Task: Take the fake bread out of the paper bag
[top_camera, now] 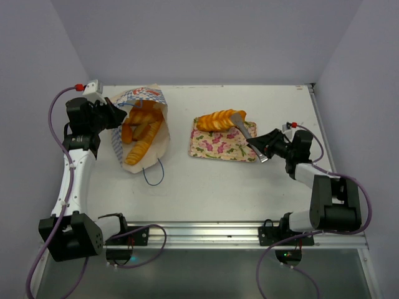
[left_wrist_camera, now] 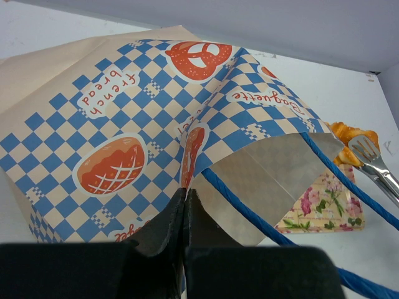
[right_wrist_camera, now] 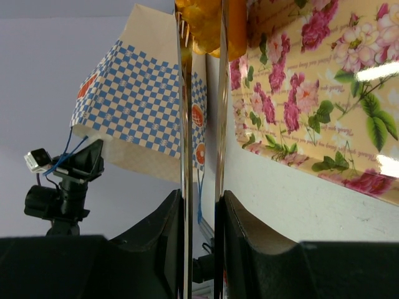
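The paper bag [top_camera: 140, 128] lies on its side at the left, mouth toward the near edge, with several golden fake breads [top_camera: 142, 136] showing inside. My left gripper [top_camera: 116, 116] is shut on the bag's left rim; in the left wrist view its gripper [left_wrist_camera: 185, 194] pinches the checkered paper [left_wrist_camera: 124, 112] beside a blue cord handle [left_wrist_camera: 249, 212]. My right gripper [top_camera: 263, 147] is shut on metal tongs [top_camera: 242, 126]. The tongs' tips rest around a braided bread [top_camera: 218, 119] on the floral tray [top_camera: 221, 147]. In the right wrist view both tong arms [right_wrist_camera: 186, 124] run from my gripper [right_wrist_camera: 201, 199] up to that bread [right_wrist_camera: 206, 25].
The tray [right_wrist_camera: 312, 93] sits right of centre, about a hand's width from the bag [right_wrist_camera: 137, 99]. A blue handle loop [top_camera: 153, 174] trails from the bag's mouth toward the near edge. Walls close in the table on the left, back and right.
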### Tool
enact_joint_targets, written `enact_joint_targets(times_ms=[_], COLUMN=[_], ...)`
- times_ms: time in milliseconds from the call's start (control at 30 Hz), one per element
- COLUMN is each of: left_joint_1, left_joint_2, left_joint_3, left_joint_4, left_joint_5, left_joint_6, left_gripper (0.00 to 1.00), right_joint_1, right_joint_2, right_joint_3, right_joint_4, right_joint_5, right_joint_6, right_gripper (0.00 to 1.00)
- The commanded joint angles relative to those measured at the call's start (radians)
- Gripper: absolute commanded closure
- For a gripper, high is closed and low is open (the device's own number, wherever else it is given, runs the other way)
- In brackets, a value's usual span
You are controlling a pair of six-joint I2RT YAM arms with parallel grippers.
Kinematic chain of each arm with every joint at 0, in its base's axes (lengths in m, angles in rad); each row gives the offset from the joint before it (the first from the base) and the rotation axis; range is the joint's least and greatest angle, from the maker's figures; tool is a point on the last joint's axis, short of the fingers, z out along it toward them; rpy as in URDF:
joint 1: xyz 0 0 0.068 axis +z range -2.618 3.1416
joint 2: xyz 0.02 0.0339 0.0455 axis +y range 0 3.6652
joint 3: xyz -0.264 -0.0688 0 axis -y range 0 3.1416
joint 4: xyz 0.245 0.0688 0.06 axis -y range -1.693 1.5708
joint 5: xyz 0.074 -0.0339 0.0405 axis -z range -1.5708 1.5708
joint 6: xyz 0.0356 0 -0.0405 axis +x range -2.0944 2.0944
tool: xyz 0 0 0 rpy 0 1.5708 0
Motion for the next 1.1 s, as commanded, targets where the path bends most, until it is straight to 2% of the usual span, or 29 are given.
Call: enact_joint_targets(times_ms=[0,200,233,367,700,833,1067], left_joint_1=[0.006,0.006,0.007,0.006,0.006,0.006,0.007], left_joint_2=[-0.015,-0.019,-0.020,-0.020,-0.020,-0.017,-0.020], left_joint_3=[-0.001,-0.003,-0.003,-0.004,-0.009,-0.003,0.002], left_joint_4=[0.023,0.022,0.022,0.022,0.022,0.019,0.016], left_joint_5=[-0.004,-0.007,-0.007,-0.006,-0.007,-0.004,-0.004], left_joint_6=[0.025,0.027,0.027,0.027,0.030,0.032,0.033], left_gripper=[1.00,1.00,1.00,1.00,1.00,1.00,1.00], right_joint_1=[-0.006,-0.021,-0.027,-0.047,-0.067,-0.078,-0.093], right_joint_2=[0.006,0.004,0.004,0.012,0.069,0.069,0.044], right_joint_3=[0.002,0.002,0.004,0.008,0.037,0.045,0.053], right_joint_4=[0.014,-0.012,-0.018,-0.067,-0.095,-0.097,-0.143], right_joint_5=[-0.020,-0.017,-0.019,-0.028,-0.048,-0.060,-0.097], right_joint_6=[-0.041,-0.047,-0.059,-0.097,-0.139,-0.139,-0.159], right_gripper=[0.91,0.77,0.72,0.61,0.43,0.38,0.38])
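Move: About 10 cm to the right hand's left and 6 cm ahead lies the floral tray's middle, some 13 cm below. The bread, gripped at its right end by the tongs in this hand, has its middle about 11 cm left, 10 cm ahead and 8 cm lower. The paper bag stands roughly 39 cm left and 5 cm ahead. From the left hand, closed on the bag's edge, the tray is about 33 cm right, 2 cm ahead and 25 cm below. Lowering the tongs some 4 cm towards the floral tray while easing about 2 cm right, the right hand opens its fingers from about a third to nearly two thirds, letting the tong arms spread off the bread's right end; the wrist tips down about 5 degrees. The left hand holds still, keeping its pinch on the paper bag's edge. ##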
